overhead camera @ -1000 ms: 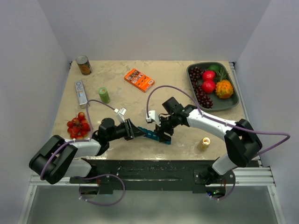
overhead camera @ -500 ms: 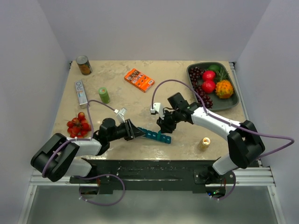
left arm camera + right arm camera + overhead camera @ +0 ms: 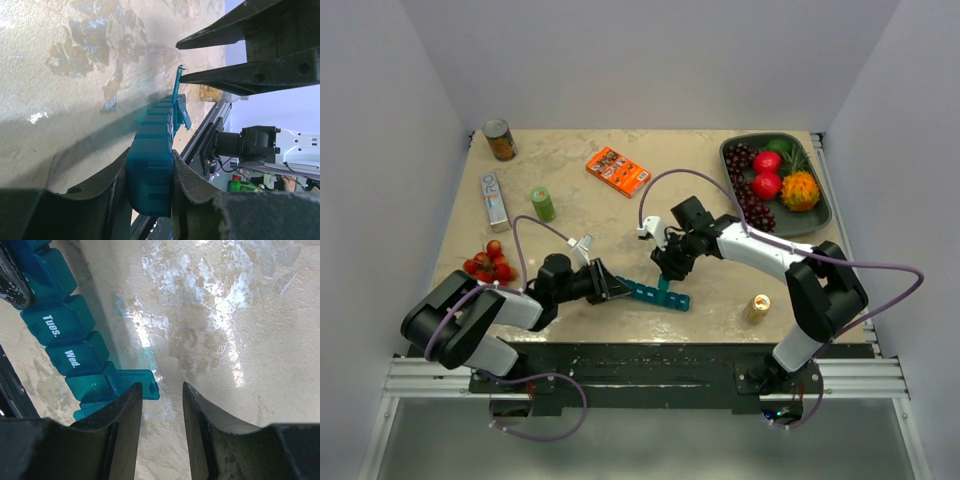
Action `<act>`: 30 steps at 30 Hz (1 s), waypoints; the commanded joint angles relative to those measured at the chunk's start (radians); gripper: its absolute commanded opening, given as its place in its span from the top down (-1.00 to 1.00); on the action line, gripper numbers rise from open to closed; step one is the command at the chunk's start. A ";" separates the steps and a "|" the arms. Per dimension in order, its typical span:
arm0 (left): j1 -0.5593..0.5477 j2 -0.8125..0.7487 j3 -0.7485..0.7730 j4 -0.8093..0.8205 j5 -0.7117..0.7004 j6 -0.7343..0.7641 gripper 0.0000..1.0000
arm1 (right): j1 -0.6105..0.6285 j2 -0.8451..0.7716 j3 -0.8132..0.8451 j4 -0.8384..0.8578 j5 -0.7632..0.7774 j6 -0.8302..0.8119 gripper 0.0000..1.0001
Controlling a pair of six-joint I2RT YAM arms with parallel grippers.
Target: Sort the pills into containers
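Note:
The containers are one teal pill organizer [image 3: 655, 294] lying near the table's front edge. My left gripper [image 3: 610, 288] is shut on its left end, and the left wrist view shows the teal end [image 3: 150, 180] pinched between both fingers. Day-labelled lids [image 3: 65, 325] run along its row. One lid [image 3: 132, 385] towards the far end is flipped open, standing upright. My right gripper [image 3: 665, 272] hovers over that end. It [image 3: 162, 390] is open with the tip of the open lid in the gap. No pills show in any view.
A small amber bottle [image 3: 757, 307] stands right of the organizer. A dark tray of fruit [image 3: 820, 215] fills the back right. An orange box [image 3: 618, 170], a green cylinder [image 3: 542, 204], a can [image 3: 500, 140], a white box [image 3: 494, 198] and cherry tomatoes [image 3: 488, 268] lie at the back and left.
My right gripper has shifted over the organizer's far end, pulled back a little and narrowed its jaws. A lid there now lies open. The left gripper has kept its hold.

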 commanded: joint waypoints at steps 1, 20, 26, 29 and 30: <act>-0.003 0.032 0.024 0.061 -0.022 0.034 1.00 | -0.002 -0.058 0.051 0.005 -0.020 0.000 0.13; 0.002 0.148 0.075 0.055 -0.077 0.031 0.29 | -0.200 -0.270 -0.029 -0.076 -0.313 -0.103 -0.72; 0.032 0.060 0.034 -0.008 -0.091 0.049 -0.31 | -0.205 -0.276 -0.037 -0.082 -0.321 -0.115 -0.73; 0.049 0.009 0.026 -0.086 -0.111 0.075 -0.57 | -0.208 -0.279 -0.038 -0.085 -0.322 -0.118 -0.75; 0.058 -0.002 0.026 -0.108 -0.115 0.084 -0.60 | -0.206 -0.278 -0.038 -0.087 -0.324 -0.123 -0.75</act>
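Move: The pill box is still held by its Sun. end in the left gripper, its middle about 6 cm to that hand's right and 1 cm nearer the base, roughly 1 cm lower. From the right hand, the open Thurs. lid lies about 2 cm back and 1 cm left, barely below the fingertips, with the box's middle some 4 cm back and 3 cm left. The pill bottle stands about 19 cm to the right hand's right and 7 cm back. Lift the right gripper off the open Thurs. lid, up about 8 cm and some 3 cm to the right, spreading its fingers wide and then hovering there. Meanwhile ease the left hand, still pinching the Sun. end, about 2 cm forward and 2 cm down to the table, then open its fingers to let go of the box. ##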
